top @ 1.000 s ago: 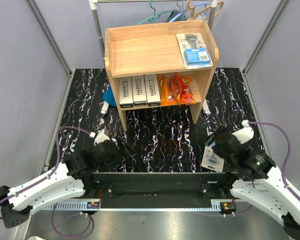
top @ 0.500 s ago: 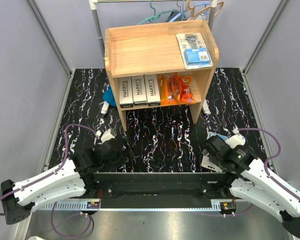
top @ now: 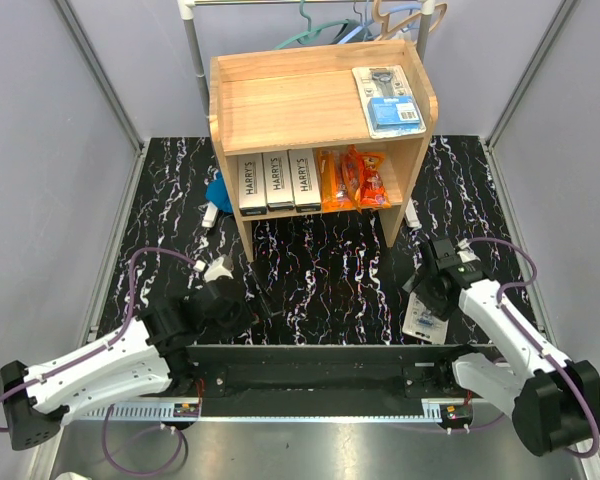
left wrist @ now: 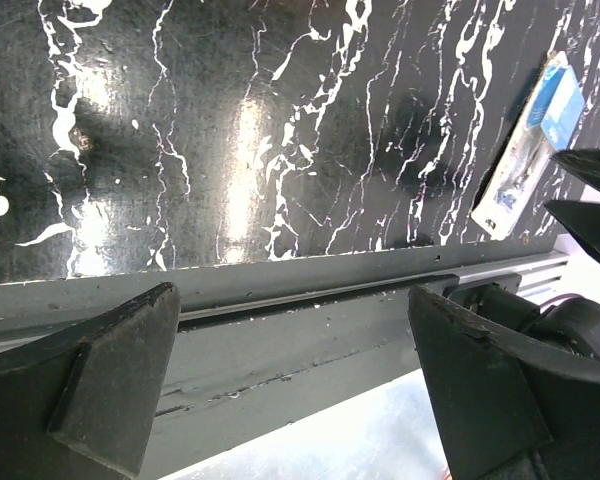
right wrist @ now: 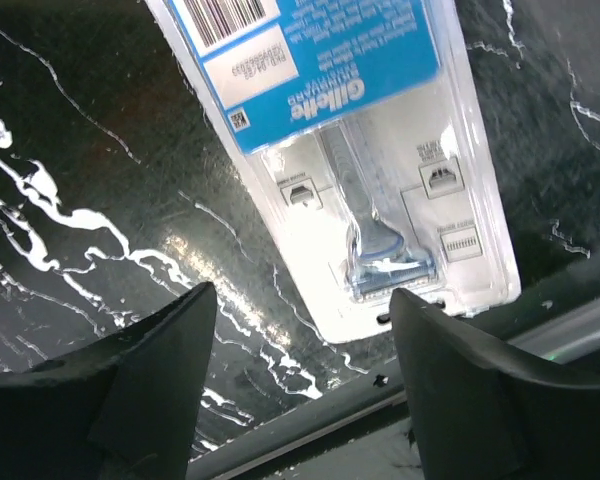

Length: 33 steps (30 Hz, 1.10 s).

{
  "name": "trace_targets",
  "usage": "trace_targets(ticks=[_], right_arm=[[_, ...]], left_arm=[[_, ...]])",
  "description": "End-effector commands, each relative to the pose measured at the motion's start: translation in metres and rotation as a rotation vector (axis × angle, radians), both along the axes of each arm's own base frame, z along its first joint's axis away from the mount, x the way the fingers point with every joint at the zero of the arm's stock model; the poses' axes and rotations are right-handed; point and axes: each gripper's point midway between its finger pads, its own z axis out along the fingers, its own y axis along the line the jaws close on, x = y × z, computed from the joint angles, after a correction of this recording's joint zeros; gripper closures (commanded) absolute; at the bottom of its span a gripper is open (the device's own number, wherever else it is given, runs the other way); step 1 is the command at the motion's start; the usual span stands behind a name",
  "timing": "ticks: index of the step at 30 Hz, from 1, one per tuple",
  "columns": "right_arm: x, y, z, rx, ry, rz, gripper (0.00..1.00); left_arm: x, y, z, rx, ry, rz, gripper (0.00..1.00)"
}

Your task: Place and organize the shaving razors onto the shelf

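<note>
The wooden shelf [top: 280,100] stands at the back. One flat blister pack [top: 388,100] lies on its top right. Three "HARRY'S" boxes [top: 277,180] and orange packets [top: 352,178] fill the lower tier. Another blue-card blister pack [top: 426,320] [right wrist: 360,130] [left wrist: 530,150] lies flat on the black marbled table near the front right. My right gripper [top: 430,298] [right wrist: 302,295] hovers open over that pack's far left part without touching. My left gripper [top: 258,300] [left wrist: 292,295] is open and empty above the table's front edge.
A grey metal bar [top: 320,355] runs along the near table edge between the arm bases. Behind the shelf stands a clothes rail with hangers [top: 400,15]. A blue object [top: 218,190] and small white items [top: 210,215] lie left of the shelf.
My right arm has swung in from the right, and its wrist now sits over the blister pack on the table. Its jaws have narrowed slightly. The left gripper has crept slightly right.
</note>
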Motion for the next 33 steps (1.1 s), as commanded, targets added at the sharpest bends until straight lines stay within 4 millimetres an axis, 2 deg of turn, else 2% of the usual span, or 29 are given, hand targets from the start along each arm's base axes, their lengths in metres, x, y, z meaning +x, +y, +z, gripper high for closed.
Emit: trace_targets(ticks=[1, 4, 8, 15, 19, 21, 24, 28, 30, 33], right_arm=[[0.016, 0.005, 0.001, 0.023, -0.021, 0.085, 0.25], [0.012, -0.006, -0.009, -0.002, 0.009, 0.032, 0.27], [0.008, -0.022, -0.019, -0.043, 0.021, -0.067, 0.24], [0.015, -0.047, -0.004, -0.110, -0.078, -0.188, 0.23], [0.029, -0.040, -0.014, -0.060, -0.085, -0.189, 0.26], [0.030, -0.036, -0.026, -0.048, -0.041, -0.183, 0.30], [0.034, -0.030, -0.038, -0.028, -0.006, -0.161, 0.42], [0.028, -0.028, -0.054, -0.020, 0.032, -0.161, 0.50], [0.027, -0.027, -0.056, -0.010, 0.035, -0.161, 0.58], [0.028, -0.026, -0.057, -0.007, 0.038, -0.146, 0.64]], left_arm=[[0.001, -0.006, 0.007, -0.035, -0.022, -0.019, 0.01], [0.001, -0.006, 0.006, -0.034, -0.022, -0.019, 0.01], [0.000, -0.006, 0.004, -0.029, -0.017, -0.022, 0.01], [0.000, -0.007, 0.000, -0.033, -0.013, -0.023, 0.01], [-0.001, -0.009, -0.003, -0.036, -0.006, -0.026, 0.01], [0.000, -0.010, -0.002, -0.037, -0.009, -0.030, 0.01], [0.000, -0.011, -0.001, -0.038, -0.007, -0.035, 0.01], [0.000, -0.011, 0.000, -0.040, -0.013, -0.035, 0.01], [0.000, -0.011, 0.001, -0.043, -0.015, -0.035, 0.01], [0.000, -0.010, 0.001, -0.044, -0.016, -0.035, 0.01]])
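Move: The Gillette razor pack lies flat beneath the right hand, its middle about 4 cm to the right, 2 cm ahead and 5 cm below. The foot of the shelf's right leg stands some 16 cm ahead and 6 cm left of that hand, with the white adapter roughly 24 cm ahead and 1 cm left, both at table height. From the left hand the pack is some 40 cm to the right, 7 cm ahead and 11 cm lower. To its right first, by nearly 4 cm and only a little lower, the right hand shifts over the razor pack while turning about 10 degrees clockwise; then it drops some 4 cm and eases forward onto the pack. Going down, its fingers close by about half, ending astride the bulge over the razor handle, just on the near side of the blue card. ##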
